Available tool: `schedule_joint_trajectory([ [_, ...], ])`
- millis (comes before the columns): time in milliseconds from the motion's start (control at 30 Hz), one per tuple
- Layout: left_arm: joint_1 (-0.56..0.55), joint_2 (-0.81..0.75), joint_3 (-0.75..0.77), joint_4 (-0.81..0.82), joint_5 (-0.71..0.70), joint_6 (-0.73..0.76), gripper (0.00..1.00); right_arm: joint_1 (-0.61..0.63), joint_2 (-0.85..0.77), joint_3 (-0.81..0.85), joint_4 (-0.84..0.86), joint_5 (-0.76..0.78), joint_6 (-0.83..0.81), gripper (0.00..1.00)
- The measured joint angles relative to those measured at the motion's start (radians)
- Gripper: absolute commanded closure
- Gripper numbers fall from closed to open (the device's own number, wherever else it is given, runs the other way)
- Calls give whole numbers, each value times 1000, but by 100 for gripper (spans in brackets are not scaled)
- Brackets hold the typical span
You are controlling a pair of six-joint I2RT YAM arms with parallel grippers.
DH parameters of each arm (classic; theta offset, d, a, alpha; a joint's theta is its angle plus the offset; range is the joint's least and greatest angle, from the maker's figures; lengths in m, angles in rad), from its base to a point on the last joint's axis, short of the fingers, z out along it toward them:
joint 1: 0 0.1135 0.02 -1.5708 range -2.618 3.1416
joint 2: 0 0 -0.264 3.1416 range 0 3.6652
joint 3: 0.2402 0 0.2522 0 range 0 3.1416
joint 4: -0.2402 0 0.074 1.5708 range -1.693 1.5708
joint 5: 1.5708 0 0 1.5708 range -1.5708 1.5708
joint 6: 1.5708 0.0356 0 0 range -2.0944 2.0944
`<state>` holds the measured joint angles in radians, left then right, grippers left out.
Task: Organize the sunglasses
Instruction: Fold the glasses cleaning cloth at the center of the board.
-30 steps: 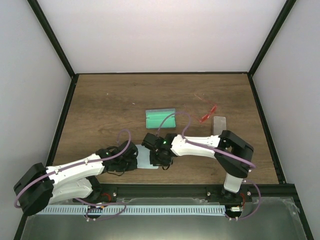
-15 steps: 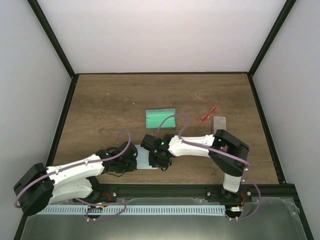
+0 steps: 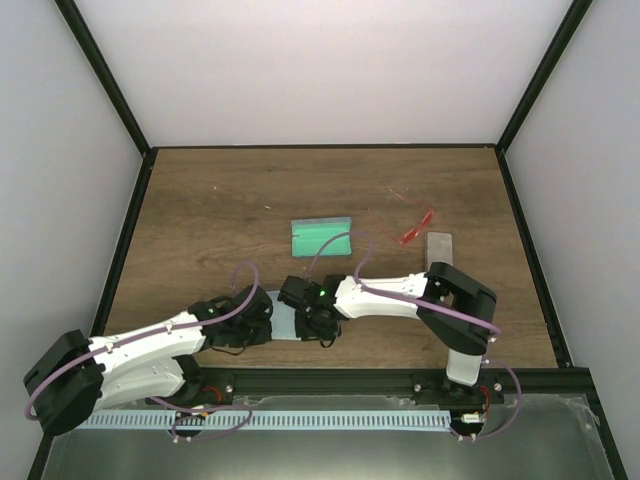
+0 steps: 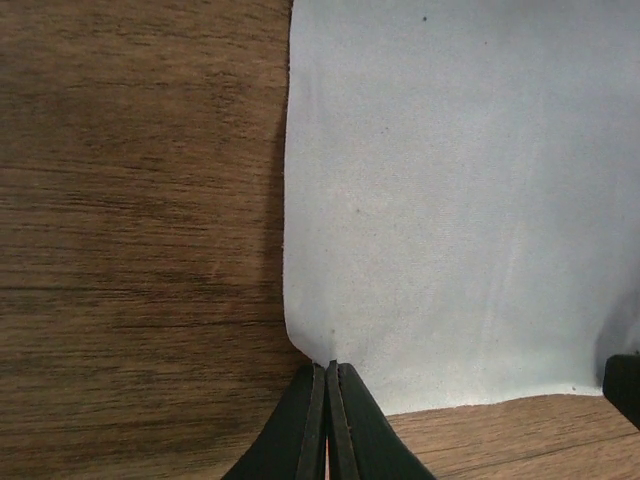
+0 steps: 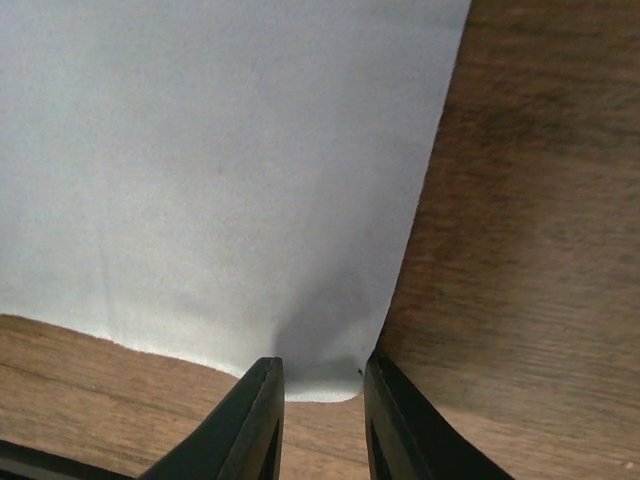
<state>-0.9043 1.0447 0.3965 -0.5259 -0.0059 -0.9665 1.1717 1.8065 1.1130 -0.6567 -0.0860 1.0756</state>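
The red-orange sunglasses (image 3: pixel 415 229) lie at the right rear of the table, with their faint pink arms (image 3: pixel 402 197) just behind them; neither wrist view shows them. Both grippers are at the near middle, on a pale teal cloth (image 3: pixel 284 320) lying flat. My left gripper (image 4: pixel 328 366) is shut on the near left corner of the cloth (image 4: pixel 450 200). The near right corner of the cloth (image 5: pixel 220 170) lies between the parted fingers of my right gripper (image 5: pixel 322 378), slightly puckered.
An open green-lined case (image 3: pixel 321 237) sits mid-table behind the grippers. A closed grey case (image 3: pixel 438 246) lies beside the red-orange pair. Dark frame rails border the wooden table (image 3: pixel 200 220) on all sides.
Both grippers have slid a little toward the near edge and left, and the cloth has come with them. The jaws look the same as before.
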Motion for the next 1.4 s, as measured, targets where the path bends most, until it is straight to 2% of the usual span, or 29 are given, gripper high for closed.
schedule_joint_trajectory([
  [267, 0, -12, -6, 0, 0, -3, 96, 16, 0, 0, -1, 0, 4, 76],
  [467, 0, -17, -7, -1, 0, -3, 96, 16, 0, 0, -4, 0, 8, 87],
  [767, 0, -17, -8, -1, 0, -2, 96, 16, 4, 0, -8, 1, 10, 99],
  [1200, 0, -36, -11, -18, 0, -2, 96, 16, 3, 55, -59, 27, 1, 99],
  [1400, 0, -24, 47, -42, -8, 1, 96, 16, 2, 104, -85, 43, -15, 99],
])
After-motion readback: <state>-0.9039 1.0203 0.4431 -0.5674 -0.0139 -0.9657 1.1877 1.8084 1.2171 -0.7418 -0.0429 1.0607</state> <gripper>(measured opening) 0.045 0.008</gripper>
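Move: Both grippers are low at the cloth's near edge. The left already pinches its near-left corner, with the cloth's middle about 5 cm ahead and 5 cm right. The right has its fingers open around the near-right corner, the cloth's middle about 5 cm ahead and 5 cm left of it. From the right gripper, the green case lies some 20 cm ahead and 2 cm right, the red sunglasses roughly 22 cm ahead and 21 cm right. Ease the right gripper back a touch over the board, then shut its fingers to pinch the cloth's near-right corner while the left stays put, keeping its hold. Then lift both corners together, the right about 2.5 cm while drifting forward and left, the left starting slightly later and rising some 1.5 cm, edging forward and right. ##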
